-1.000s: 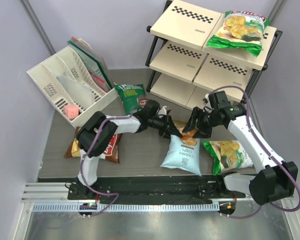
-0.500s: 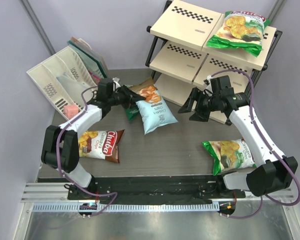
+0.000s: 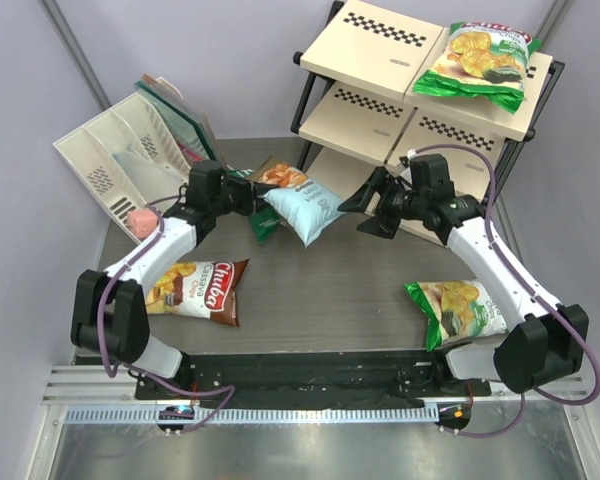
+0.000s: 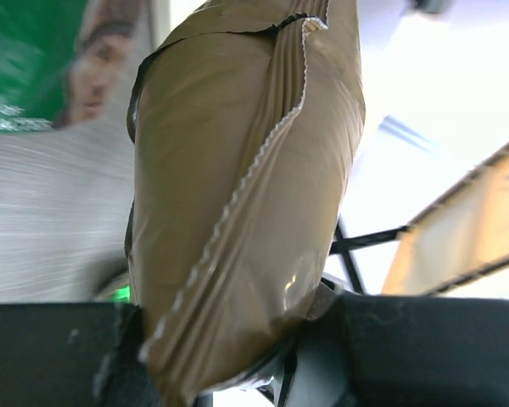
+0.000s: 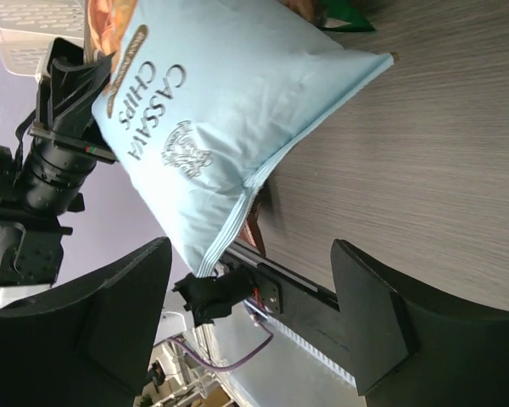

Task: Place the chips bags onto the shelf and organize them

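My left gripper (image 3: 261,191) is shut on the brown-orange end of the light blue chips bag (image 3: 306,209), holding it off the table at the back. In the left wrist view the bag's brownish seam (image 4: 237,195) fills the space between the jaws. My right gripper (image 3: 362,212) stands open just right of that bag, level with it; its wrist view shows the blue bag (image 5: 229,110) ahead of the spread fingers (image 5: 110,322). One green bag (image 3: 480,60) lies on the shelf's (image 3: 380,45) top tier. Another green bag (image 3: 458,308) and the brown Chuba bag (image 3: 200,288) lie on the table.
A third green bag (image 3: 259,226) lies partly hidden under the held bag. A white slotted organizer (image 3: 130,160) with a pink cube (image 3: 140,220) stands at the back left. The shelf's lower tiers (image 3: 355,115) are right behind my right arm.
The left arm lifted the blue bag from mid-table and carried it to the back left, then turned it toward the right gripper. The right gripper opened wider and shifted left.
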Robot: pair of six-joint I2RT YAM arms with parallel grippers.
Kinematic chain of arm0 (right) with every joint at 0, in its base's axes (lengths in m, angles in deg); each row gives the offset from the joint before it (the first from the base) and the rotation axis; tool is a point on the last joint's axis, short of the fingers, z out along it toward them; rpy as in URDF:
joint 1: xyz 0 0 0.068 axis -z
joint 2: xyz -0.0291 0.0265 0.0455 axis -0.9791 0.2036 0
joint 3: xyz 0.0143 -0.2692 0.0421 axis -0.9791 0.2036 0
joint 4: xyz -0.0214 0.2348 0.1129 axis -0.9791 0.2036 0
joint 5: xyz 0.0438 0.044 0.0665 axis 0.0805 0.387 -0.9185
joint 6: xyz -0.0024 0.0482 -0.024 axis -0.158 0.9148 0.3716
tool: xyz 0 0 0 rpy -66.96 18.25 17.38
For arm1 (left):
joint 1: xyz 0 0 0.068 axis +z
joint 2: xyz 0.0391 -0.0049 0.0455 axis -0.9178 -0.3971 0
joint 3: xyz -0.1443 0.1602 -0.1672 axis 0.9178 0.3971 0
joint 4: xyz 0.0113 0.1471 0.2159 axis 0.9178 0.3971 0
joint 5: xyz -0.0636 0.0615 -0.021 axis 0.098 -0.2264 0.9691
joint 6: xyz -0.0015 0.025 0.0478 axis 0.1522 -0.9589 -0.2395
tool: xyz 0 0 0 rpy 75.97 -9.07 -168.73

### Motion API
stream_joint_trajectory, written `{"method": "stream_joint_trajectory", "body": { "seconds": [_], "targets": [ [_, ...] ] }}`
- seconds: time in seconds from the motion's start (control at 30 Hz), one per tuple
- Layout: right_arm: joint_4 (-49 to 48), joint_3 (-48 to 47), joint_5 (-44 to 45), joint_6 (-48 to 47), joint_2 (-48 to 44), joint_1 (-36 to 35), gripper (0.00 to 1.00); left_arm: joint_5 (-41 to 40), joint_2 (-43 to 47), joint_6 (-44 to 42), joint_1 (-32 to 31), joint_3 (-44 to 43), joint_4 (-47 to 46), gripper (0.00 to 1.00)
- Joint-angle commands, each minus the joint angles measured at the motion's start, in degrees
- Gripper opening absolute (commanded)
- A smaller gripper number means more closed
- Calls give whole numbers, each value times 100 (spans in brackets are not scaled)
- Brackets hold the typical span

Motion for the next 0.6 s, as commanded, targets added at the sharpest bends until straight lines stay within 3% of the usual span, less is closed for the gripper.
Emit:
{"method": "stream_joint_trajectory", "body": {
  "seconds": [0.0,0.57],
  "targets": [
    [-818,-118,-137,454,187,-133,82,-397,415,778,-8,96,-824,0],
    [-2689,-242,521,1596,1014,-757,85,-660,731,1394,-184,421,-1334,0]
  ]
}}
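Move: My left hand already holds the blue cassava bag by its brown end, with the bag's middle about 8 cm to its right, 1 cm back and 4 cm below. My open right gripper waits 22 cm to the left hand's right and 7 cm back. From my right hand, the blue bag's middle is 14 cm left, 4 cm ahead and 4 cm below; the shelf's middle deck lies some 20 cm ahead and 8 cm right, roughly level. I bring my right hand left and forward about 7 cm, jaws wide open, so they come around the free light-blue end of the cassava bag; whether they touch it can't be seen. My left hand keeps its pinch on the brown end, rises nearly 3 cm, then sinks slightly while drifting left, turning some 10 degrees counter-clockwise. ##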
